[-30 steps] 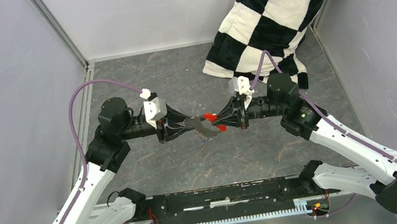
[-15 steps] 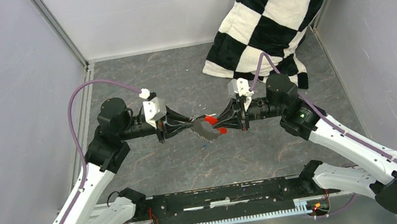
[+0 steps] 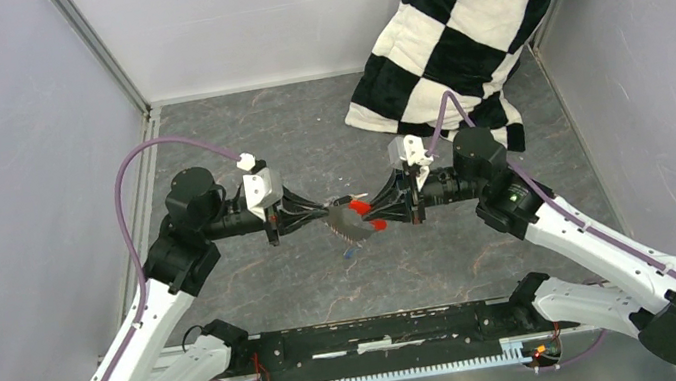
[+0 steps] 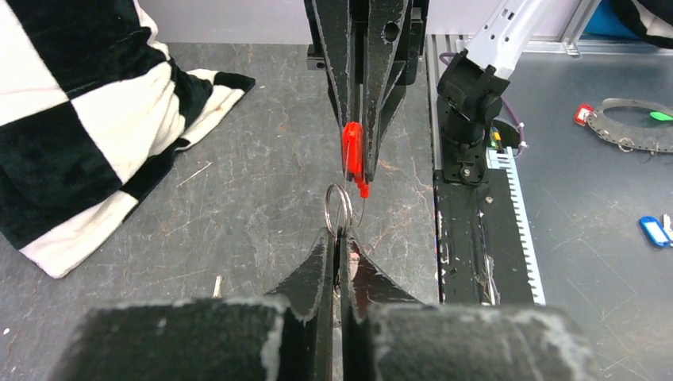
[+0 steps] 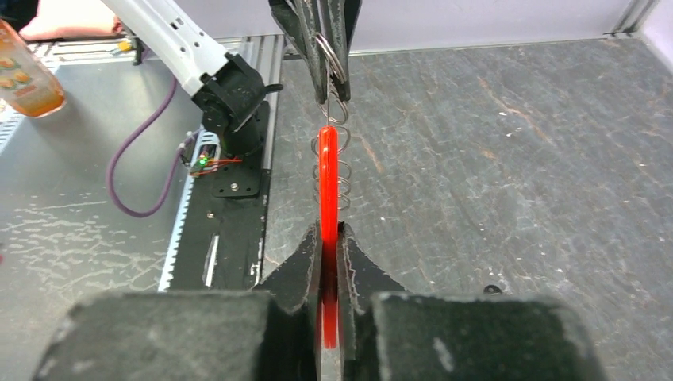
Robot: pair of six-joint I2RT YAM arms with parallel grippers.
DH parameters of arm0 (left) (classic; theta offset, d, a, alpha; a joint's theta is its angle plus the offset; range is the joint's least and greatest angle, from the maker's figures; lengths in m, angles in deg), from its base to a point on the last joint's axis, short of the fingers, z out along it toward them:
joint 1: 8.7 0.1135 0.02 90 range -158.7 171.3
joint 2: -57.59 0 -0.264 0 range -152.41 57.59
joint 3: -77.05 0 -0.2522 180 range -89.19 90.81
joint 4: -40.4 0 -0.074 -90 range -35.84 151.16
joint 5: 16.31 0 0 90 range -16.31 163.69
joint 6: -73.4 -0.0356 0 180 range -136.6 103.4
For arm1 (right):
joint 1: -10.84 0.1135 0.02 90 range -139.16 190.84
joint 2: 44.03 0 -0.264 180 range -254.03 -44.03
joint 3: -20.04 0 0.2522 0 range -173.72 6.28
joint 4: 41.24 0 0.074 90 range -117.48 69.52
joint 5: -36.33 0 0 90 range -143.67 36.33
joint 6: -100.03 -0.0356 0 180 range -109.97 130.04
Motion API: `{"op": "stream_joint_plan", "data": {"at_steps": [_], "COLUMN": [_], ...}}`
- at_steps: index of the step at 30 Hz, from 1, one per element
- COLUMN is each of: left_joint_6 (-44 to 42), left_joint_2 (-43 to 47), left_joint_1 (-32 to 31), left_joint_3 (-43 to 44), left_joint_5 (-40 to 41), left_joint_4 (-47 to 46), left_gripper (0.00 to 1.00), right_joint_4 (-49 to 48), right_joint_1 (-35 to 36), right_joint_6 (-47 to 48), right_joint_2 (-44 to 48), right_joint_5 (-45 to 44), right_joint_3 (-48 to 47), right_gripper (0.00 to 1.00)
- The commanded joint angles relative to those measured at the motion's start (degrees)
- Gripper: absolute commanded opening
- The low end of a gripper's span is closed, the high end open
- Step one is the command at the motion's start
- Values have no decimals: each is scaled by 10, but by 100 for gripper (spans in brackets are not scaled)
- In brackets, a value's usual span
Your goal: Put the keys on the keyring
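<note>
The keyring is held in the air between my two grippers over the middle of the table. Its thin metal ring point(image 4: 338, 208) is pinched by my left gripper point(image 4: 339, 232), whose jaws are shut on the ring's near edge. Its red tag point(image 5: 328, 178) stands on edge between the jaws of my right gripper point(image 5: 329, 230), which are shut on it. A flat grey curved piece with a row of small rings links tag and ring. From above, the left gripper point(image 3: 336, 219) and right gripper point(image 3: 370, 216) point at each other with the grey piece between their tips. The keys are out of view.
A black-and-white checkered cloth point(image 3: 470, 19) is heaped at the back right corner. A small blue tag-like piece point(image 4: 654, 232) and a small red piece point(image 4: 585, 113) lie on the metal sheet beyond the arm bases. Grey walls close in both sides.
My left gripper was open around the ring and has shut on it. The pair of grippers has hardly moved; the right gripper keeps its hold on the red tag.
</note>
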Motion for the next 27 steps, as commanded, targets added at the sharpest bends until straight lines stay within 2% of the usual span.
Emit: {"op": "stream_joint_plan", "data": {"at_steps": [1, 6, 10, 15, 24, 27], "left_joint_6": [-60, -163, -173, -176, -108, -101], "left_joint_2": [10, 6, 9, 10, 6, 8], "left_joint_1": [-1, -1, -2, -1, -2, -2], "left_joint_3": [19, 30, 31, 27, 12, 8], "left_joint_5": [-64, -102, -112, -107, -128, -130], "left_joint_4": [33, 115, 128, 139, 130, 130], "left_gripper": [2, 2, 2, 2, 2, 2], "right_joint_4": [-46, -121, -147, -126, 178, 239], "right_joint_1": [1, 2, 2, 4, 96, 129], "right_joint_6": [-18, -69, -90, -66, 182, 233], "right_joint_2": [6, 7, 3, -10, -81, -106], "right_joint_5": [33, 81, 100, 91, -19, -54], "right_joint_3": [2, -8, -21, -45, -207, -245], "right_gripper": [12, 32, 38, 46, 48, 48]}}
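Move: The right fingers still grip the red handle of the keyring. The metal ring pinched in the left fingertips lies about 6 cm to their left, 1 cm ahead and perhaps 2 cm higher, with the grey plate hanging between, 3 cm left, 2 back and 3 below. From the left hand the ring is just 1 cm right and 1 cm up, and the red handle about 7 cm right, 1 cm back, 2 cm lower. Right opens off the red handle, rises 6 cm and swings left; left, holding the ring, retreats 4 cm. ##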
